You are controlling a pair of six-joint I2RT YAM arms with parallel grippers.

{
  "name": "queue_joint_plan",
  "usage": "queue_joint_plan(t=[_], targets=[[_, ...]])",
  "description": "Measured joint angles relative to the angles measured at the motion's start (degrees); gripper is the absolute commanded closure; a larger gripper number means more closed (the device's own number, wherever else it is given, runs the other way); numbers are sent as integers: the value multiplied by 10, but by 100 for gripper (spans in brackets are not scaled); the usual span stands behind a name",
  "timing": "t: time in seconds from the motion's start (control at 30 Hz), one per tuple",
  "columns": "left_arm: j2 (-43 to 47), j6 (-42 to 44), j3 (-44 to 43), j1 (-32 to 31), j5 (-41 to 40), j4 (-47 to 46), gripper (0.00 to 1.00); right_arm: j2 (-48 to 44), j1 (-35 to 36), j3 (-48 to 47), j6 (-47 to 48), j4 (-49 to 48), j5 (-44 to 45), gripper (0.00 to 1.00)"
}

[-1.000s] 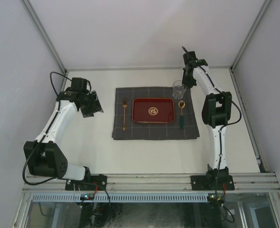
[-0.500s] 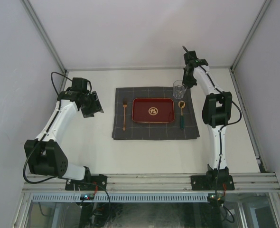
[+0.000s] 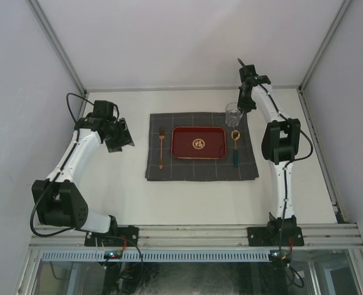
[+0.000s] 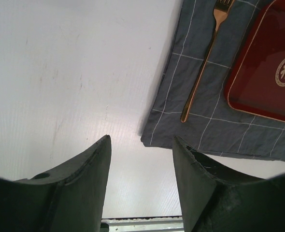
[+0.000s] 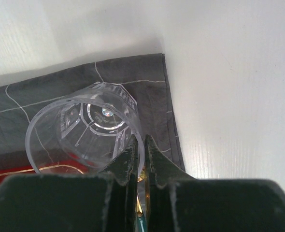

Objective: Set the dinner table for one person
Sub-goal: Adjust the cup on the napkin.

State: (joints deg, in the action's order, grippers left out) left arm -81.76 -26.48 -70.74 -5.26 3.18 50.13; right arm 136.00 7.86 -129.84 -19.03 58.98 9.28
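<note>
On the off-white dinner table (image 3: 169, 196) lies a dark grey checked cloth (image 3: 200, 166). On it are a red tray (image 3: 198, 142), a copper fork (image 3: 161, 147) to its left and a teal-handled spoon (image 3: 235, 149) to its right. A clear glass (image 3: 233, 114) is at the cloth's far right corner. My right gripper (image 5: 145, 142) is shut on the rim of the glass (image 5: 87, 130), one finger inside and one outside. I cannot tell whether the glass rests on the cloth (image 5: 133, 72). My left gripper (image 4: 141, 140) is open and holds nothing, over bare table (image 4: 60, 72) left of the cloth (image 4: 205, 125).
White walls with aluminium posts enclose the table on three sides. An aluminium rail (image 3: 194, 233) runs along the near edge by the arm bases. In the left wrist view the fork (image 4: 205, 58) and the tray (image 4: 268, 67) lie on the cloth.
My right gripper has shifted slightly to the right and away, taking the glass with it. The left arm has not moved.
</note>
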Motion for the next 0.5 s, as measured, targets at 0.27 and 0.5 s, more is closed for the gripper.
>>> queue_joint_plan(t=[0.27, 0.5], targets=[[0, 0, 0, 0, 1, -1, 42, 0, 0, 1, 1, 0, 0, 80], [0, 0, 0, 0, 1, -2, 42, 0, 0, 12, 1, 0, 0, 74]])
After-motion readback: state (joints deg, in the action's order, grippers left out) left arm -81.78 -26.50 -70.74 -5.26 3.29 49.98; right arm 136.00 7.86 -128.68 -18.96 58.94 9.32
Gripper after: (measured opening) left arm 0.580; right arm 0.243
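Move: Just to the right hand's left, its middle about 4 cm away and 1 cm ahead, stands the cup, its right wall already pinched between the shut fingertips; its middle is some 4 cm lower. The spoon lies about 14 cm back and 4 cm left, the tray 12 cm back and 20 cm left, both roughly 8 cm below. From the idle left hand, the cup is some 20 cm ahead, 44 cm right and 10 cm down. Letting go of the cup's right wall, the right hand stays in place at first while its fingers part from shut to about a quarter open, one finger still inside the cup and the other outside, the rim between them. As they open, it eases down about half a centimetre and slightly back, barely turning. ##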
